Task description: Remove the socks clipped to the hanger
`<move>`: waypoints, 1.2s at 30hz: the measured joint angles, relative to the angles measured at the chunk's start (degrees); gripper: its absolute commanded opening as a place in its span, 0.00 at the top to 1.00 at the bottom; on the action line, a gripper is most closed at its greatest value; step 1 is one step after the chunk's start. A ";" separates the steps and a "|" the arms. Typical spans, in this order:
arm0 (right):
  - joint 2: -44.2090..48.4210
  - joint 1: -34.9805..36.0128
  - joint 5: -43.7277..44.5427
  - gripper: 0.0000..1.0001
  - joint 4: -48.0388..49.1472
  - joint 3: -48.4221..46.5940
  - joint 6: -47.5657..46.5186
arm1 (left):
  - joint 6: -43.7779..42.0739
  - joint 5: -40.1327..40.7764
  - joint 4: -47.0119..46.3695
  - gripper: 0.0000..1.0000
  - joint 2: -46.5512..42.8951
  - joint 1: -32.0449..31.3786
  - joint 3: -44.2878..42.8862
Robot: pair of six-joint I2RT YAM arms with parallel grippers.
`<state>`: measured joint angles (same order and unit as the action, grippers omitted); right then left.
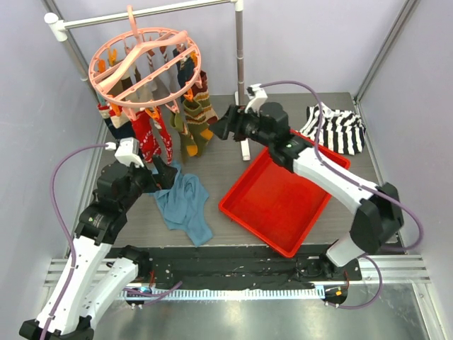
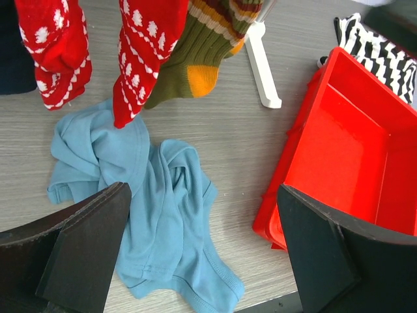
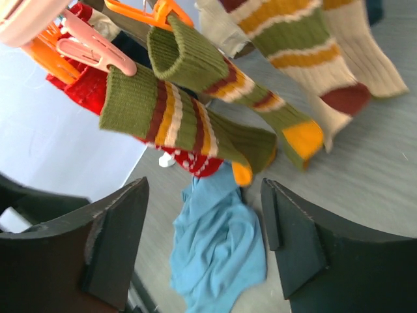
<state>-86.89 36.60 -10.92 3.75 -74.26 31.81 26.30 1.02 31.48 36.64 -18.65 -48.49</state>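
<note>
The salmon-pink ring hanger (image 1: 145, 67) hangs by its hook from the grey rail at the back left. Several socks stay clipped under it: red-white ones (image 1: 150, 134), olive-orange striped ones (image 1: 197, 127), navy and beige ones. My right gripper (image 1: 225, 124) is open and empty, level with the olive socks (image 3: 189, 124) and just right of them. Orange and pink clips (image 3: 98, 49) hold their cuffs. My left gripper (image 1: 164, 172) is open and empty, high over the table below the red socks (image 2: 146, 45).
A plain blue cloth (image 1: 185, 202) lies crumpled on the table under the hanger. A red tray (image 1: 283, 198) stands right of centre. A black-and-white striped garment (image 1: 336, 127) lies at the back right. The rail's white foot (image 2: 262, 65) stands between socks and tray.
</note>
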 measured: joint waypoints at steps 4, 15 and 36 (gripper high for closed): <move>-7.08 3.26 1.79 0.25 5.68 -2.84 -2.93 | 0.00 0.09 0.02 0.00 0.11 0.00 0.00; -19.87 10.73 6.82 0.37 14.05 -6.45 -10.73 | -0.76 0.04 0.07 0.00 0.07 0.00 0.00; -13.79 15.58 11.67 0.99 16.48 -6.36 -10.75 | -1.29 -0.74 0.02 0.00 -0.17 0.00 0.00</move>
<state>-100.68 52.18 0.75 20.23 -80.62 21.06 25.02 0.27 31.51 36.47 -18.65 -48.49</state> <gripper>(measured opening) 0.028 0.996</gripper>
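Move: The green striped sock on the near side of the hanger lies some 12 cm to the right hand's left, 2 cm ahead and about 7 cm below. The other green striped sock hangs about 6 cm ahead and 6 cm left of that hand, and a red snowflake sock roughly 20 cm left, level ahead; both are some 7 cm lower. From the idle left hand, the near striped sock is about 15 cm ahead, 5 cm right and 2 cm below. The near green striped sock is what the right hand reaches for: the hand sweeps about 11 cm left and sinks about 7 cm, edging forward, and its partly open fingers shut to pinch the sock's leg. Keeping that hold, it pulls up about 6 cm and back about 5 cm, away from the hanger's far side, while the wrist tips the fingers upward some 15 degrees in all. ##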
